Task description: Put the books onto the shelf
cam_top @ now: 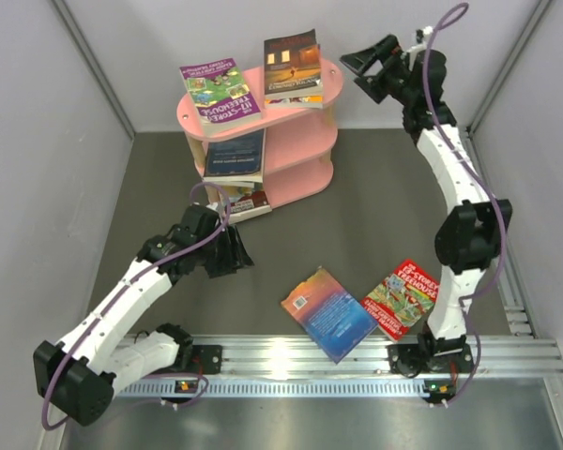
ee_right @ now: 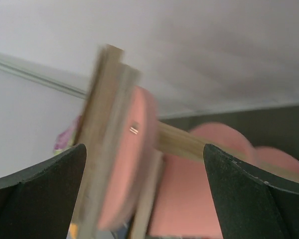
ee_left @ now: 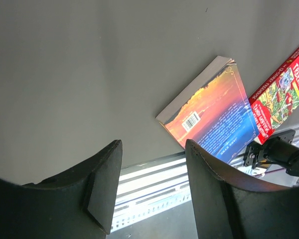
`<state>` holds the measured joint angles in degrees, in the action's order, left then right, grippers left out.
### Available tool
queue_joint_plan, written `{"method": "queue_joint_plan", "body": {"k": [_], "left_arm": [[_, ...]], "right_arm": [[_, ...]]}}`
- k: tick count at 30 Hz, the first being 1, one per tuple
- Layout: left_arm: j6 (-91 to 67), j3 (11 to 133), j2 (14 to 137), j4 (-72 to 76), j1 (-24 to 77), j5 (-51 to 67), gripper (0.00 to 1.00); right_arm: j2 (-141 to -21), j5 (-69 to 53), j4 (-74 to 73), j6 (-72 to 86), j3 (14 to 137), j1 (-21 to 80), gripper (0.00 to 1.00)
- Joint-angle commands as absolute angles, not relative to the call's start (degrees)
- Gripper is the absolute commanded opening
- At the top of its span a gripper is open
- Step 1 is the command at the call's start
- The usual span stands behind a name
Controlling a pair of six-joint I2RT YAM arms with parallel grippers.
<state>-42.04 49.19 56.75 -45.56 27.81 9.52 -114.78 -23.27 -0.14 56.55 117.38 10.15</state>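
The pink shelf [cam_top: 300, 155] stands at the back of the table. On its top board lie a purple book [cam_top: 220, 94] and a dark book [cam_top: 293, 67]. A blue book [cam_top: 235, 155] lies on the middle tier and another book [cam_top: 249, 202] at the bottom. On the table near the front lie a blue-orange book [cam_top: 328, 312] [ee_left: 209, 112] and a red book [cam_top: 401, 297] [ee_left: 281, 94]. My left gripper [cam_top: 242, 255] [ee_left: 152, 189] hovers open and empty left of them. My right gripper [cam_top: 357, 75] [ee_right: 144, 189] is open beside the shelf's top right end; the shelf [ee_right: 124, 164] shows blurred between its fingers.
Grey walls close in the table on the left, back and right. An aluminium rail [cam_top: 291, 352] [ee_left: 154, 174] runs along the near edge with both arm bases bolted to it.
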Motion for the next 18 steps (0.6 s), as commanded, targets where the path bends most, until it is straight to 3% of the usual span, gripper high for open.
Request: {"method": "queue_joint_plan", "body": {"k": [1, 8, 9, 13, 18], "left_arm": [[-42.10, 50.63, 55.29, -45.27, 27.86, 9.58, 0.59], [-46.39, 41.16, 54.58, -38.17, 27.95, 14.48, 0.60], [-47.28, 39.91, 54.93, -36.84, 28.12, 15.55, 0.60], [-50.97, 35.60, 58.00, -31.04, 31.01, 17.32, 0.71], [-55.71, 34.89, 66.78, -25.06, 43.13, 14.69, 0.80]], "right_arm": [[-104.00, -25.31, -2.64, 52.47, 104.13, 3.98, 1.00], [-83.52, -31.89, -10.07, 43.01, 67.39, 3.94, 1.00], [-82.28, -32.17, -11.24, 41.85, 67.32, 3.95, 1.00], [-77.18, -35.76, -11.60, 40.96, 47.52, 8.69, 1.00], [-74.18, -34.90, -13.62, 38.25, 38.42, 14.23, 1.00]]}}
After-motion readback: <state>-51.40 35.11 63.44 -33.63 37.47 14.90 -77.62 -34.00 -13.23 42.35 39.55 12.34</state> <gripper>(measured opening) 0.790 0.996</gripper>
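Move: The sunset-coloured book lies flat on the table, some 8 cm back and 20 cm to the right of the left hand and about 14 cm below it. From the right hand, still high beside the shelf, that book is roughly 45 cm back, 5 cm left and 40 cm down; the red Treehouse book is about 41 cm back, 12 cm right and equally low. The brown book on the shelf top stands some 14 cm left, 2 cm ahead and 2 cm higher. Towards the sunset-coloured book both empty hands come down. The right leaves the shelf top fast, back and down some 30 cm each way, swinging first right and then left again, fingers wide open and tipping down about 45 degrees. The left, after a short wait, sinks and draws back, then also goes right, tilting its fingertips back towards the base and opening somewhat wider. ##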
